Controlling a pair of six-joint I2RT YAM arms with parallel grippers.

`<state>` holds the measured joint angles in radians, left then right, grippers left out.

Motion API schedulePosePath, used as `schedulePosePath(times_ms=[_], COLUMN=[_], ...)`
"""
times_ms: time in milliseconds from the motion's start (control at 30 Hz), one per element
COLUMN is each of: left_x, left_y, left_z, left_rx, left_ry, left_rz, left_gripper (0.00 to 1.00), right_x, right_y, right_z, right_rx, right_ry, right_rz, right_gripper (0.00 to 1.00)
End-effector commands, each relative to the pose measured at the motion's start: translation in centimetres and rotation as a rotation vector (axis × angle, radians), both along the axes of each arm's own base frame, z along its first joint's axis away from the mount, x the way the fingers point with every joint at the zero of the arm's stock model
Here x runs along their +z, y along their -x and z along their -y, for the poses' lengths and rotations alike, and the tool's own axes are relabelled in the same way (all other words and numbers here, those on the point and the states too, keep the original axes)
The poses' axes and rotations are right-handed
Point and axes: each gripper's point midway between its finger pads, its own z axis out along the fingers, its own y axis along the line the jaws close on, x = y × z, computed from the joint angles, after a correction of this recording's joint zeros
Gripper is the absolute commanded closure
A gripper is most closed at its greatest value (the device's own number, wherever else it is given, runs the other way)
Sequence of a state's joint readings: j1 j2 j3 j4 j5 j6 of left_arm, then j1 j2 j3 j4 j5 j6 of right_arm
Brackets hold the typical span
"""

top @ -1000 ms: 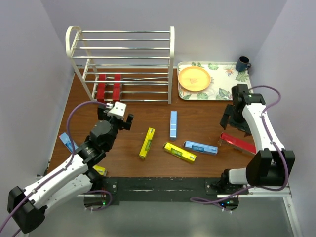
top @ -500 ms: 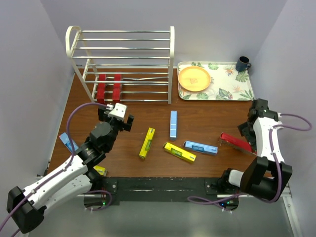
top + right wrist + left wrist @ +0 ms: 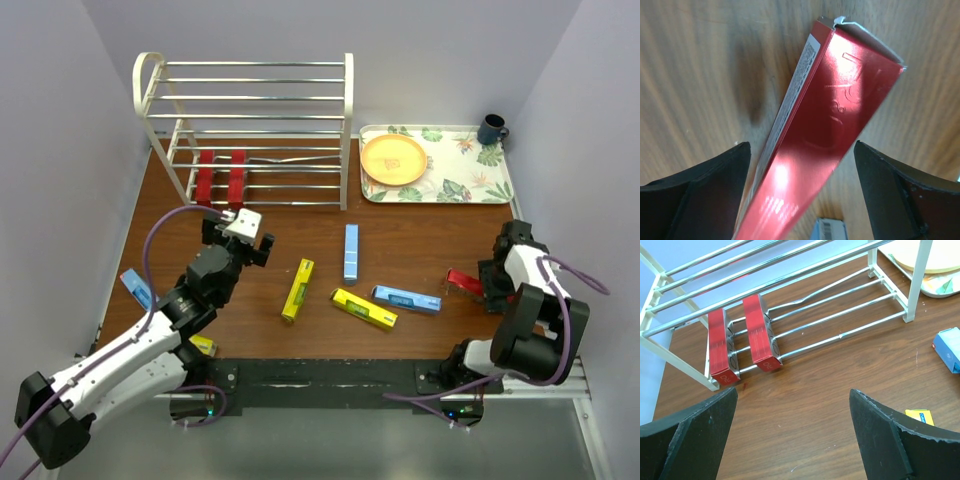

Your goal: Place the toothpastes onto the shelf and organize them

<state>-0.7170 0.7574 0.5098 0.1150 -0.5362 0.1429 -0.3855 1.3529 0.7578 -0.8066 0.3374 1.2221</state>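
Note:
The white wire shelf (image 3: 250, 130) stands at the back left, with two red toothpastes (image 3: 205, 177) (image 3: 238, 175) side by side on its lowest tier (image 3: 840, 315). My left gripper (image 3: 240, 240) (image 3: 792, 392) hovers open over bare wood in front of them. At the right, a third red carton (image 3: 462, 281) (image 3: 830, 115) lies on the table. My right gripper (image 3: 490, 283) (image 3: 801, 145) straddles it, open, with a gap at each finger. Two yellow cartons (image 3: 297, 290) (image 3: 364, 309) and two light blue ones (image 3: 351, 253) (image 3: 407, 299) lie loose in the middle.
Another light blue carton (image 3: 137, 289) sits at the left table edge, and a yellow one (image 3: 203, 346) peeks out beside my left arm. A floral tray (image 3: 470, 175) at the back right carries an orange plate (image 3: 394, 160); a dark mug (image 3: 491, 129) stands at its corner.
My right arm swung toward the near right and came down over the red carton, its jaws narrowing slightly. The left arm barely shifted.

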Motion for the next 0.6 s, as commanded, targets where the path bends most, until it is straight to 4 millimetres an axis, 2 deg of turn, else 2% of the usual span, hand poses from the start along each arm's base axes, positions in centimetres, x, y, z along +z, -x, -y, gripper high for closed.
schedulePosePath(times_ms=[0, 133, 167, 333, 433, 567], left_x=[0.9, 0.5, 0.6, 0.4, 0.4, 0.5], left_y=[-0.3, -0.4, -0.3, -0.2, 0.1, 0.8], left_z=[0.3, 0.8, 1.1, 2.2, 3.3, 6.0], left_rx=[-0.002, -0.027, -0.043, -0.104, -0.165, -0.306], left_ry=[0.017, 0.008, 0.01, 0.013, 0.019, 0.057], left_rz=[0.042, 0.034, 0.036, 0.029, 0.024, 0.011], left_gripper=[0.0, 0.0, 0.0, 0.0, 0.0, 0.0], right_x=[-1.2, -1.3, -1.2, 0.4, 1.8, 3.2], right_y=[-1.3, -1.1, -1.1, -1.0, -1.6, -2.6], right_z=[0.4, 0.5, 0.6, 1.2, 1.4, 0.7], right_rx=[-0.096, -0.094, -0.086, -0.022, 0.018, 0.073], right_ry=[0.004, 0.012, 0.018, 0.056, 0.073, 0.042], right_rz=[0.07, 0.055, 0.053, 0.055, 0.083, 0.147], right_gripper=[0.17, 0.32, 0.39, 0.58, 0.63, 0.71])
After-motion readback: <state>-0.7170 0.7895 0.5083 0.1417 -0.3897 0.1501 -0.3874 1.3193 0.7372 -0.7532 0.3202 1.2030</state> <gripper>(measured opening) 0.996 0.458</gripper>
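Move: The red toothpaste lies almost under the right hand, between its open fingers, its middle about 2 cm left and 2 cm lower. The nearer blue toothpaste is some 21 cm left and 3 cm back of that hand, the middle yellow one 32 cm left and 5 cm back; the tray's middle is roughly 31 cm ahead and 14 cm left. From the left hand, the red toothpaste lies about 61 cm right, 8 cm back and 21 cm lower. The right fingers close on the long sides of the red toothpaste and pinch it a little right of its middle, the hand first sinking about 1.5 cm, then rising some 2 cm with the grip kept. Meanwhile the open left hand starts swinging right, about 3 cm, turning slightly clockwise, away from the red boxes on the shelf. ##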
